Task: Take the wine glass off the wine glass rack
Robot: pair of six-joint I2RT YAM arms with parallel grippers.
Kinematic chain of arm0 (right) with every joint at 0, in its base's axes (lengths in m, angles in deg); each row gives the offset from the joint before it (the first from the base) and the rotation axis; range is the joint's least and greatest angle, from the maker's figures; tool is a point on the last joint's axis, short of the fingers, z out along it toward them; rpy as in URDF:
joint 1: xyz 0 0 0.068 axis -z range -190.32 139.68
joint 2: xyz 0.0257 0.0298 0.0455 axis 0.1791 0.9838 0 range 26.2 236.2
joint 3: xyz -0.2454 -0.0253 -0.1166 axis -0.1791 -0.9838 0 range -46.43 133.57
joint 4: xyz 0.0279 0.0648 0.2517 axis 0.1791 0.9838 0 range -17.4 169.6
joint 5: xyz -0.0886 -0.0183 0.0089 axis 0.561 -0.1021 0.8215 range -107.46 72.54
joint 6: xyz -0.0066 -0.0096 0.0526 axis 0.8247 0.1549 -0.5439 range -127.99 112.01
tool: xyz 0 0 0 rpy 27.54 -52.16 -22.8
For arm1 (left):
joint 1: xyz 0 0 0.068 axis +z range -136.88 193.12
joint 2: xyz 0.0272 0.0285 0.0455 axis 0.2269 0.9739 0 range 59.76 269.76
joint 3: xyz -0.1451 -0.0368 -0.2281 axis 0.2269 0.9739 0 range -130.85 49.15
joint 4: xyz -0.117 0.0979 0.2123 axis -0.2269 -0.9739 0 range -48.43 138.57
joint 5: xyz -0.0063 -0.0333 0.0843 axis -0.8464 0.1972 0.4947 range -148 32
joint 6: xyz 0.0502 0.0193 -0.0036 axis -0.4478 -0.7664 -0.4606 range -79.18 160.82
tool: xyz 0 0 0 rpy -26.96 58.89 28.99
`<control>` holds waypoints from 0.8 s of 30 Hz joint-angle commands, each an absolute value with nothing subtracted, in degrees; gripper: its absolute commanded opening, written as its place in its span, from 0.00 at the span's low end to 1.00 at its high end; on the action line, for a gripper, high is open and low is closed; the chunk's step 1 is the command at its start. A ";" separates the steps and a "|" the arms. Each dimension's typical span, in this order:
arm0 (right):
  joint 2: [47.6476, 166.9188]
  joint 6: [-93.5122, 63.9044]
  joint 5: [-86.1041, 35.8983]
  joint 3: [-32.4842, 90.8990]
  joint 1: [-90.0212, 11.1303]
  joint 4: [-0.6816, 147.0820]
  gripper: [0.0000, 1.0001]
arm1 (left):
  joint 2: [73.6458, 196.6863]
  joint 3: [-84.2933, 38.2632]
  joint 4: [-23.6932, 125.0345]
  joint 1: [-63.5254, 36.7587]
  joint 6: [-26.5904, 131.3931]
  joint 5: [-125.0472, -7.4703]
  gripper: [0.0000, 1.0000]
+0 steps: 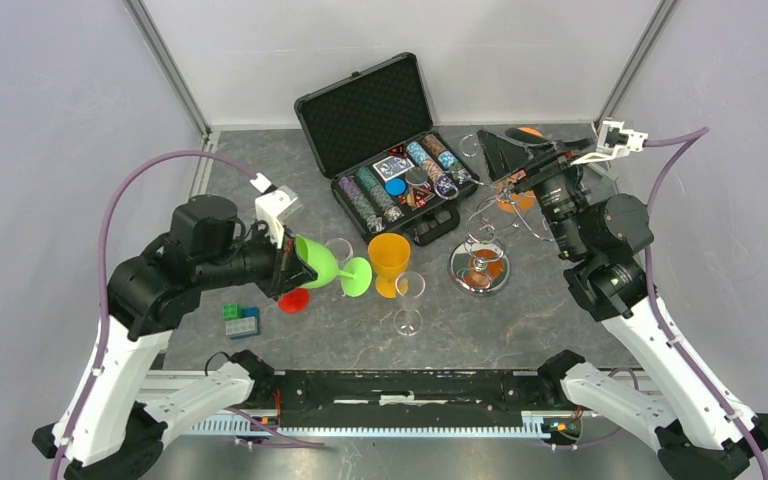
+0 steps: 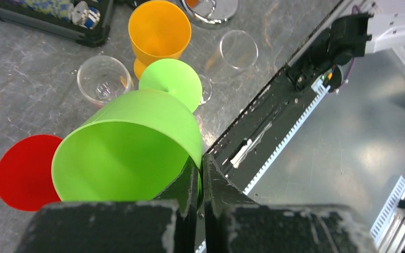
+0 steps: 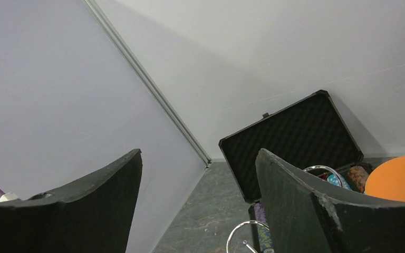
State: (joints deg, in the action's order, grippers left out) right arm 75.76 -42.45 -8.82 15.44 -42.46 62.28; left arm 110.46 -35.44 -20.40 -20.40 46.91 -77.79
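My left gripper (image 1: 290, 268) is shut on the rim of a green plastic wine glass (image 1: 322, 263), held tilted on its side high above the table, left of the rack. In the left wrist view the fingers (image 2: 190, 182) pinch the green glass's wall (image 2: 126, 153). The chrome wine glass rack (image 1: 480, 268) stands on its mirrored disc base at centre right, its curled hooks reaching up. An orange wine glass (image 1: 516, 197) still hangs among the hooks. My right gripper (image 1: 498, 158) is open and empty above the rack's back; its view shows a chrome hook (image 3: 248, 232) below the jaws and an orange foot (image 3: 398, 179).
An open black chip case (image 1: 385, 150) lies behind the rack. A yellow cup (image 1: 390, 258), two clear glasses (image 1: 409, 295) (image 1: 340, 250) and a red glass (image 1: 294, 299) stand near the green glass. Small toy bricks (image 1: 240, 320) lie at front left.
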 commanded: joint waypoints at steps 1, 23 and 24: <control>74.73 -40.44 -9.78 15.43 -42.59 59.77 0.83 | 112.13 -34.15 -22.16 -24.02 43.81 -77.36 0.02; 76.63 -39.72 -9.67 18.14 -42.60 62.79 0.81 | 128.90 -22.77 -13.98 -38.99 48.17 -62.56 0.03; 76.81 -39.63 -9.79 18.30 -42.57 63.00 0.81 | 129.10 -22.24 -13.24 -39.05 48.43 -62.59 0.05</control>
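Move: The left hand already holds the green wine glass by its bowl rim, foot slanting down and to the right; the bare table spot it heads for is about 7 cm to the right, level fore-and-aft and some 30 cm below. The near clear glass stands about 7 cm ahead and 6 right, the red glass about 4 ahead and 6 left, and the yellow glass about 7 ahead and 15 right. From the right hand that spot is roughly 26 cm left, 15 back and 46 down. Still pinching the green glass by the rim, the left hand lowers it about 13 cm while easing some 4 cm to the right, towards the bare table on the robot's side of the near clear glass, the descent quickening towards the end. As it sinks, the wrist tips the fingers about 30 degrees steeper, so that the glass's foot swings down beneath the bowl, and the fingers keep their hold. ##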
